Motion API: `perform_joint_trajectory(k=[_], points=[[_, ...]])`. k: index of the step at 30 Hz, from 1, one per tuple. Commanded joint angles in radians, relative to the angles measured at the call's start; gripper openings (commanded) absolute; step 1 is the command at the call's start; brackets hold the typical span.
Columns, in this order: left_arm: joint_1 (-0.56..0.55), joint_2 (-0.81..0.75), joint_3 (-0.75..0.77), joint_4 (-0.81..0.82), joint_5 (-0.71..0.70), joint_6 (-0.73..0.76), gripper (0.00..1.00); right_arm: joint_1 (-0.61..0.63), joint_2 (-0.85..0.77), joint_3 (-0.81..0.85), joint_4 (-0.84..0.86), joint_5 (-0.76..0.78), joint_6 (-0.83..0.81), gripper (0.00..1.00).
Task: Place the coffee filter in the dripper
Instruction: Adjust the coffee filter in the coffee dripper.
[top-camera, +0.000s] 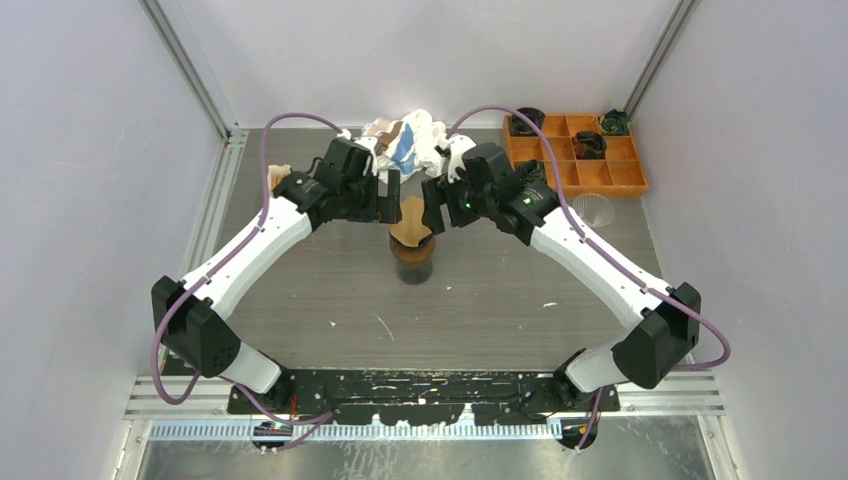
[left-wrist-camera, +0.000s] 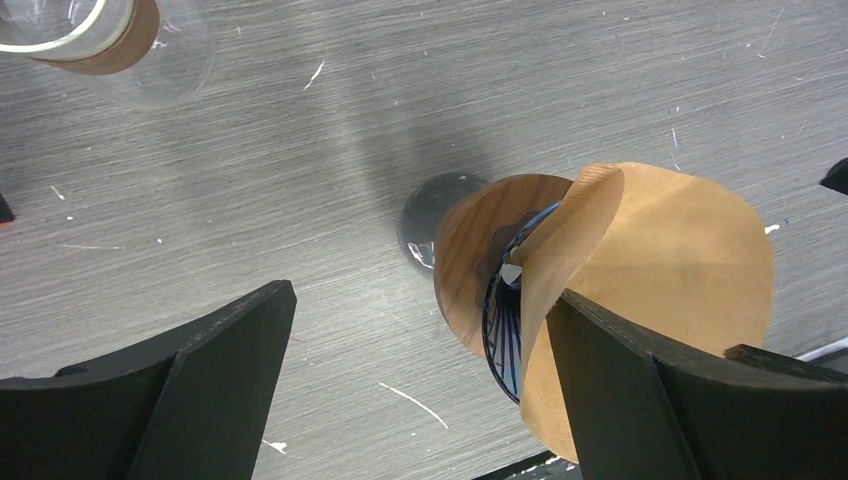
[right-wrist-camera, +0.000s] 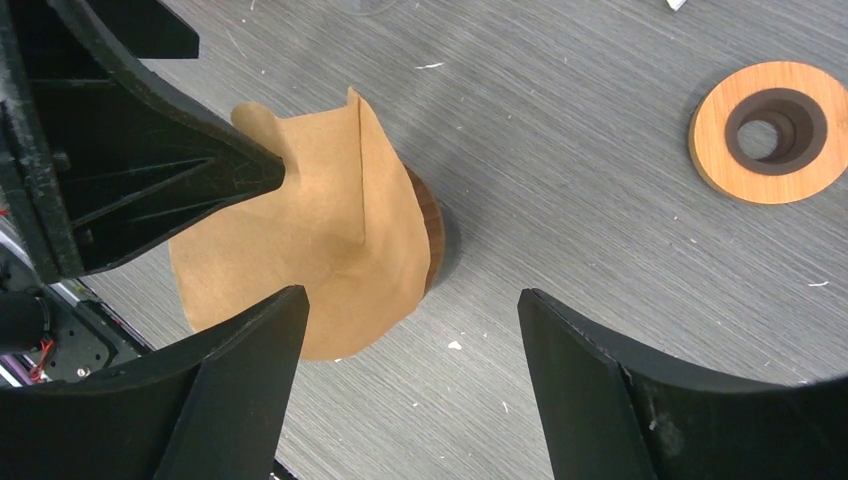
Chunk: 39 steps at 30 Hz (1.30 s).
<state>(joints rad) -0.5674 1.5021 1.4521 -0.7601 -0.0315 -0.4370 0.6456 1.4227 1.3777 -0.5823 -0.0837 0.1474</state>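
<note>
The brown paper coffee filter (top-camera: 409, 216) sits crumpled and tilted on top of the dripper (top-camera: 412, 262) at mid-table, not fully seated. In the left wrist view the filter (left-wrist-camera: 660, 250) leans over the dripper's wooden collar (left-wrist-camera: 478, 250), and the blue ribbed inside shows beneath. My left gripper (left-wrist-camera: 420, 293) is open, and its right finger (left-wrist-camera: 640, 390) is against the filter's left side. My right gripper (right-wrist-camera: 412, 293) is open at the right side of the filter (right-wrist-camera: 320, 250), with part of the filter and dripper between its fingers. Both grippers (top-camera: 393, 197) (top-camera: 432, 208) flank the filter.
An orange compartment tray (top-camera: 590, 175) with dark parts stands at the back right, with a clear glass (top-camera: 592, 208) beside it. A crumpled cloth (top-camera: 405, 140) lies at the back centre. A wooden ring (right-wrist-camera: 770, 130) lies on the table. A glass vessel with a wooden collar (left-wrist-camera: 100, 40) stands nearby.
</note>
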Motion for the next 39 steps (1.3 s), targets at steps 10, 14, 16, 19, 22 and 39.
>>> perform_joint_trajectory(k=[10, 14, 16, 19, 22, 39], points=[[0.003, 0.015, 0.013, -0.028, -0.057, 0.017, 0.99, -0.003, 0.095, 0.041, -0.002, -0.007, 0.016, 0.84], [0.003, 0.020, 0.022, -0.044, -0.079, 0.021, 0.99, -0.003, 0.100, 0.041, -0.009, 0.012, 0.008, 0.84], [0.003, 0.026, 0.029, -0.056, -0.090, 0.022, 0.99, -0.004, 0.103, 0.042, -0.018, 0.020, 0.002, 0.84], [0.003, 0.031, 0.034, -0.060, -0.100, 0.022, 0.99, -0.004, 0.106, 0.035, -0.029, 0.024, -0.012, 0.84], [0.003, 0.033, 0.039, -0.060, -0.100, 0.022, 0.99, -0.005, 0.108, 0.026, -0.034, 0.023, -0.021, 0.84], [0.003, -0.053, 0.017, 0.015, 0.002, 0.014, 0.99, -0.005, 0.133, 0.049, -0.036, -0.014, -0.016, 0.84]])
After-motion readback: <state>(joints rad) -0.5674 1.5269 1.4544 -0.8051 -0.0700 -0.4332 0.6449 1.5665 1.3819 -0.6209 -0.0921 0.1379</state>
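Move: The coffee filter, standing in the dripper, lies about 7 cm to the right hand's left, 2 cm back and 5 cm below; a wooden ring lies 12 cm ahead of that hand and 7 cm right, down on the table. From the left hand the filter is about 7 cm right, 3 cm back and 2 cm lower. The dripper beneath sits 7 cm right, 4 cm back and 6 cm below, the glass cup 9 cm ahead and 7 cm left, on the table. Drop the right gripper about 6 cm, still open, tipping it some 10 degrees steeper, so its left-hand finger comes down into the filter's mouth; sink quickly at first, pause, then ease down the last centimetre. Keep the left gripper wide open with its right-hand finger still inside the paper, letting it sink nearly 2 cm and drift slightly left, then partly back. ##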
